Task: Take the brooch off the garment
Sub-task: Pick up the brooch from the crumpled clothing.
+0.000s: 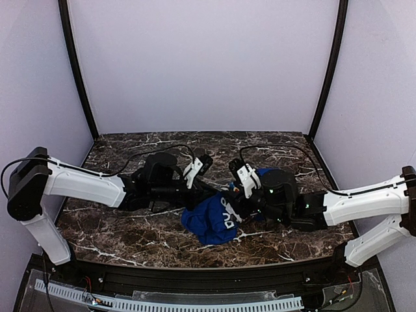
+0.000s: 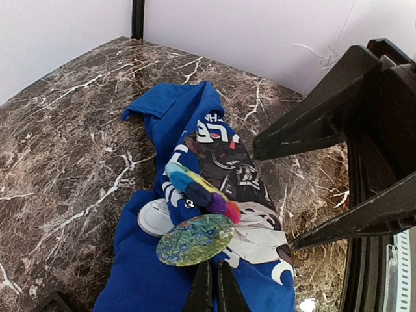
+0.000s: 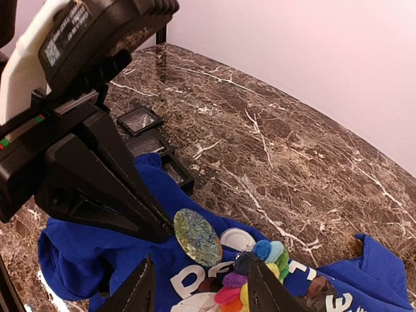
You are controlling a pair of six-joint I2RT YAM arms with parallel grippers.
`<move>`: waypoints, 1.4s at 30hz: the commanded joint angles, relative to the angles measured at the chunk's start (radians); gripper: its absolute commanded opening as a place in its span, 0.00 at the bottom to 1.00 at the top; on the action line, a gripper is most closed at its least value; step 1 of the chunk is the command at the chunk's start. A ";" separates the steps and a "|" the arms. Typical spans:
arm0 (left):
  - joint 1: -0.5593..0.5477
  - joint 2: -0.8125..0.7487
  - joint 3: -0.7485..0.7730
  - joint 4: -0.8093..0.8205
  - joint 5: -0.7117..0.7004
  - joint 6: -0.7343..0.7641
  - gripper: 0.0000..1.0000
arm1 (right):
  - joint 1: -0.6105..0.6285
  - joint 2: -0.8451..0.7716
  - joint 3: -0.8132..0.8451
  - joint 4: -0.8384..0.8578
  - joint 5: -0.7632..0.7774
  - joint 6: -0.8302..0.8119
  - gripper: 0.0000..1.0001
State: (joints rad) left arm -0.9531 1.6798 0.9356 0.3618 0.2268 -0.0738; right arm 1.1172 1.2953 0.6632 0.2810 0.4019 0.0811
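A blue printed garment (image 1: 208, 221) lies bunched on the marble table. The brooch (image 2: 195, 239) is a round green, yellow and blue disc, tilted up off the cloth (image 2: 130, 279). My left gripper (image 2: 211, 286) is shut, pinching the blue cloth right at the disc's lower edge. In the right wrist view the brooch (image 3: 197, 237) stands beside the left gripper's black tips (image 3: 159, 224). My right gripper (image 3: 201, 263) is open, its fingers (image 3: 140, 289) stopping short of the brooch and holding nothing. It shows as two black prongs (image 2: 292, 133) in the left wrist view.
A rainbow felt ornament (image 2: 201, 192) and a white round disc (image 2: 153, 218) sit on the garment just past the brooch. Small dark square trays (image 3: 140, 120) lie on the marble behind the cloth, one (image 3: 179, 172) partly under it. White walls enclose the table.
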 commanded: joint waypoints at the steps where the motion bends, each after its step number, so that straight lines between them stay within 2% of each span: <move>1: -0.004 -0.069 0.026 -0.043 0.057 0.042 0.01 | -0.005 0.019 0.019 -0.035 -0.052 -0.040 0.48; 5: -0.003 -0.070 0.035 -0.066 0.070 0.051 0.01 | -0.005 0.048 0.035 -0.037 -0.061 -0.053 0.46; 12: -0.003 -0.063 0.054 -0.099 0.082 0.058 0.01 | -0.005 0.089 0.053 -0.013 -0.039 -0.071 0.33; 17: -0.003 -0.062 0.052 -0.100 0.079 0.056 0.01 | -0.004 0.105 0.056 0.001 -0.010 -0.074 0.18; 20: -0.003 -0.059 0.051 -0.099 0.077 0.054 0.01 | -0.002 0.105 0.045 0.027 0.015 -0.075 0.02; 25: -0.003 -0.054 0.043 -0.076 0.087 0.041 0.01 | 0.006 0.101 0.007 0.121 0.031 -0.075 0.00; 27: -0.003 -0.051 0.040 -0.068 0.097 0.035 0.05 | 0.007 0.103 -0.013 0.174 0.046 -0.075 0.00; 29: -0.003 -0.057 0.031 -0.053 0.103 0.028 0.14 | 0.007 0.104 -0.041 0.244 0.066 -0.072 0.00; 31: -0.003 -0.073 0.007 -0.021 0.098 0.018 0.24 | 0.006 0.101 -0.075 0.326 0.083 -0.063 0.00; 32: -0.003 -0.081 -0.003 -0.011 0.085 0.012 0.33 | 0.007 0.097 -0.094 0.371 0.088 -0.061 0.00; 36: -0.001 -0.132 -0.051 0.040 0.037 0.000 0.53 | 0.007 0.080 -0.177 0.559 0.074 -0.055 0.00; 42: 0.010 -0.158 -0.053 0.058 0.027 -0.007 0.68 | 0.007 0.061 -0.272 0.786 0.014 -0.074 0.00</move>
State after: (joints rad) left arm -0.9516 1.5581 0.8886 0.3748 0.2684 -0.0711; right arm 1.1194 1.3823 0.4328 0.8089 0.4400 0.0109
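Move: The oval brooch on the crumpled garment lies just off the right hand's half-open fingers, about 2 cm ahead, 2 cm left and 3 cm below. The rainbow pin sits some 4 cm to the right of the brooch and a little lower; a white disc on the cloth is roughly 4 cm farther out than it. From the left hand's still-shut fingers the brooch is about 3 cm right, 1 cm ahead, nearly level. Right hand sinks about 3 cm, pinches the brooch, then tilts up some 10 degrees; left opens and rises. ##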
